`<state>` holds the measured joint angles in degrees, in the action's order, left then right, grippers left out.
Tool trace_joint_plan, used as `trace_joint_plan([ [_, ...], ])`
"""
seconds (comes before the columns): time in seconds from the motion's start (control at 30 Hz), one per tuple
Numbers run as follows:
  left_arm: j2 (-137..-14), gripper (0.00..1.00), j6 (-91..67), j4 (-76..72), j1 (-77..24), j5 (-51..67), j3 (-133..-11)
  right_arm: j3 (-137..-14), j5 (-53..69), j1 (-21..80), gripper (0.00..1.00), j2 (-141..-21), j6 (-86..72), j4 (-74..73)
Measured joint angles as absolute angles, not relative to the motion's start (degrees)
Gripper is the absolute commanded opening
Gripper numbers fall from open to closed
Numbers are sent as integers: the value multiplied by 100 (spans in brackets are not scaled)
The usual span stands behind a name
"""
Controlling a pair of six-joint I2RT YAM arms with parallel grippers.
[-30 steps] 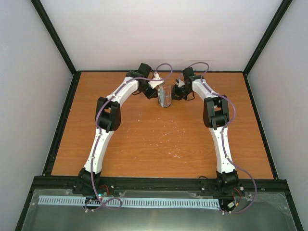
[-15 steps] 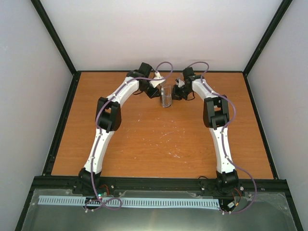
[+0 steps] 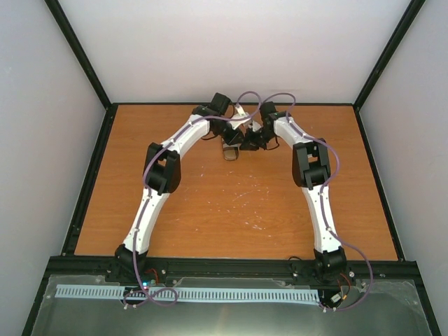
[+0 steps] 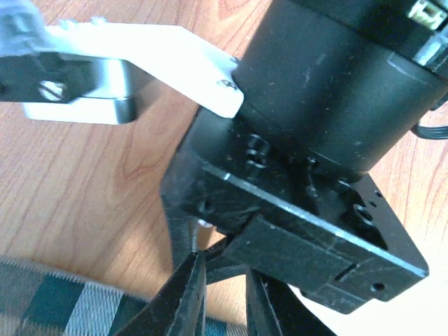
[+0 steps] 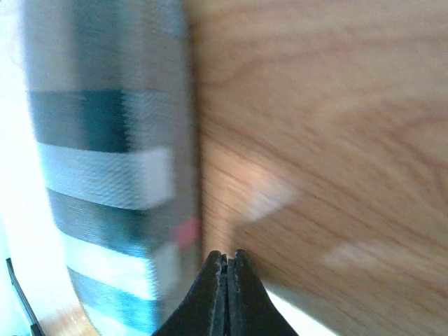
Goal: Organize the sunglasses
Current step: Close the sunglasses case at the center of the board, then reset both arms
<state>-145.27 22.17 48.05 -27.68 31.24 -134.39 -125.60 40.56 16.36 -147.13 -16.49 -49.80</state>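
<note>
The sunglasses are not in view. The grey-and-brown striped case lies on the wood at the far middle of the table, just below both wrists. My left gripper hovers over it, and in the left wrist view its fingers stand slightly apart with bare wood between them. The case's striped fabric shows at the lower left of that view. My right gripper is close against the left one. In the right wrist view it is shut, empty as far as I can see, right beside the blurred case.
The right arm's black wrist body and a white bracket fill the left wrist view, very near my left fingers. The black frame rail and back wall stand just behind both grippers.
The case lay open between the two grippers; now it is closed. Both wrists have moved inward and crowd together over it.
</note>
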Motion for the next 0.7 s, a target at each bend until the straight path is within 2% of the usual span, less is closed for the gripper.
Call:
trace_joint_plan([
  [0.1,-14438,29,2215,4751,-2762,3061,-13321,-12291,4051,1584,5,-14617,-1632,-4945],
  [0.23,-13865,44,2191,4663,-2672,2930,-12674,-11852,3802,1505,14,-14296,-1544,-4993],
  [0.3,-13373,58,2165,4545,-2613,2858,-12272,-11437,3616,1433,21,-14005,-1468,-4971],
  [0.37,-12816,87,2093,4333,-2510,2816,-11902,-10982,3437,1343,25,-13677,-1435,-4939],
  [0.4,-12608,98,2091,4265,-2453,2803,-11780,-10722,3336,1293,28,-13491,-1435,-4908],
  [0.47,-12042,99,1984,3983,-2276,2808,-11332,-10062,3094,1153,36,-13010,-1413,-4797],
  [0.53,-11389,99,1806,3588,-2053,2794,-10606,-9413,2788,1033,38,-12473,-1387,-4683],
  [0.63,-10287,99,1516,2934,-1732,2633,-9050,-8635,2244,923,44,-11657,-1400,-4532],
  [0.7,-9618,99,1293,2609,-1522,2453,-7981,-8180,1881,928,45,-11115,-1472,-4359],
])
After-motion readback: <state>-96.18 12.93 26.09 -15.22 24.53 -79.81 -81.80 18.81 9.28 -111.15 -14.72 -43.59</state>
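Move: The sunglasses case lies already closed, its long side running forward and back. Its middle is about 4 cm left, 1 cm back and 6 cm below the left hand, whose fingers are over its right part. From the right hand it is some 5 cm to the left, 1 cm back and about level in height, with the shut fingers low beside its right edge. The board around the case is bare. Both hands come clear of the closed case and part to their own sides. The left rises about 14 cm, then swings left some 17 cm over the case and slightly back, turning counter-clockwise while its nearly shut fingers open wide. The right draws off low, 14 cm right and 9 cm back, lifting late, its fingers steepening downward and opening almost halfway. ##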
